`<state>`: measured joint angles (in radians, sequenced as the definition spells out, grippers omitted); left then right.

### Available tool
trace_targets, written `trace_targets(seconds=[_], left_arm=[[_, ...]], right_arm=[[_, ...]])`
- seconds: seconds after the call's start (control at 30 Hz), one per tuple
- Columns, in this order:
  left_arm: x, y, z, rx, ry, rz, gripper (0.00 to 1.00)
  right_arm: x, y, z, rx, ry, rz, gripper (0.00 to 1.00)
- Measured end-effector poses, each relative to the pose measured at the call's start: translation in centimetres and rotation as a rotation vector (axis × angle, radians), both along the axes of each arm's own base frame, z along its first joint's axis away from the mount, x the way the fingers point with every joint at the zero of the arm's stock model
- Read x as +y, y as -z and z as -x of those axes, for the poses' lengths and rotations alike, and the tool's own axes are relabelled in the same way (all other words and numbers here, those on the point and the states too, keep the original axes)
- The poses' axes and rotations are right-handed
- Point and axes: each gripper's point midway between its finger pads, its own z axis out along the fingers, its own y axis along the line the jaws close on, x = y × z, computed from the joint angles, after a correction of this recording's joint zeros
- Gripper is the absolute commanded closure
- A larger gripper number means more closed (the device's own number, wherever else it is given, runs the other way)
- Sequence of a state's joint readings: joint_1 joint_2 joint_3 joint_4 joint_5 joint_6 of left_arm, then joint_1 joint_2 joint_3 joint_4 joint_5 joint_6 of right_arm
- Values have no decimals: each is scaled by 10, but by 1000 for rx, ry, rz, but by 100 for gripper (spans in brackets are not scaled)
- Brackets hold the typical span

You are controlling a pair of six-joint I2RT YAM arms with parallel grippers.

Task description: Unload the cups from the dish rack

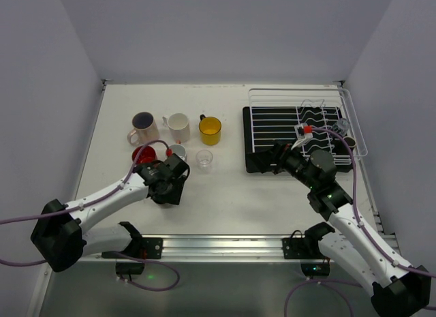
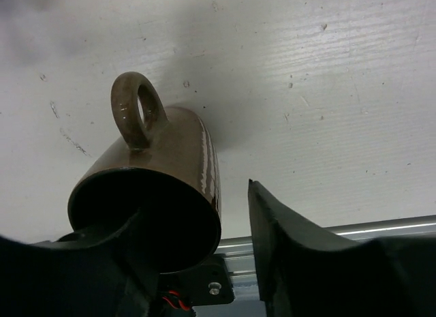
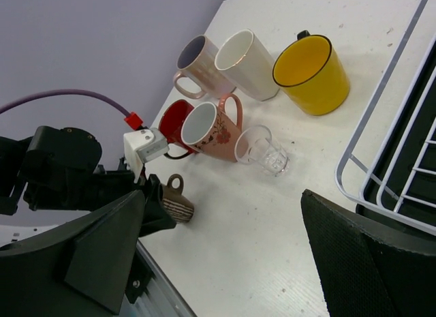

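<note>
A dark brown cup (image 2: 170, 160) stands on the table under my left gripper (image 2: 204, 215), its handle pointing away. The jaws are open: one finger reaches into the cup's mouth, and the outer finger (image 2: 279, 242) stands off from the wall with a gap. The right wrist view shows the same cup (image 3: 176, 204) at the left gripper (image 1: 167, 186). My right gripper (image 1: 272, 157) hangs wide open and holds nothing, at the front left corner of the white wire dish rack (image 1: 272, 119). Two small items (image 1: 346, 131) sit at the rack's right end.
Behind the left gripper stand a cream cup (image 1: 143, 124), a white cup (image 1: 179, 126), a yellow cup (image 1: 210, 129), a red cup (image 1: 144, 155), a pinkish cup (image 1: 178, 151) and a clear glass (image 1: 204, 159). A metal rail (image 1: 218, 245) runs along the near edge.
</note>
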<state>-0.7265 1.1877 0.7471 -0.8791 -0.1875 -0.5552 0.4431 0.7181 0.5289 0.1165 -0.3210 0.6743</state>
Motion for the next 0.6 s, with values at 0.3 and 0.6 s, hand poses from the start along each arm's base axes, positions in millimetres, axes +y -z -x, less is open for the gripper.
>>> trace_targets(seconds=[0.3,0.6], left_arm=[[-10,-35,-12,-126,14,102,28],[-58,-204,-40,-715,183,642,23]], right_arm=[[-12,12,-7,38,73,56,8],[-104,22,-53,106,454,122,32]])
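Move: At the left fingers stands the brown cup just set down, its middle about 3 cm left and 2 cm below; the clear glass is some 13 cm ahead and 13 right, the floral cup 13 ahead and 3 right. The dark cup still in the rack lies roughly 18 ahead and 66 right. From the right hand the dark cup is about 10 ahead, 33 right and 18 down, the rack glass 17 ahead and 30 right. Rising away from the brown cup, slowly at first and then fast, the left hand lifts some 20 cm, drifting right and a little forward while its opening fingers come clear of the cup wall and swing from down to forward-right. The empty right hand sweeps about 10 cm right and 5 forward over the rack towards the dark cup, turning clockwise, its fingers drawing partly together. ##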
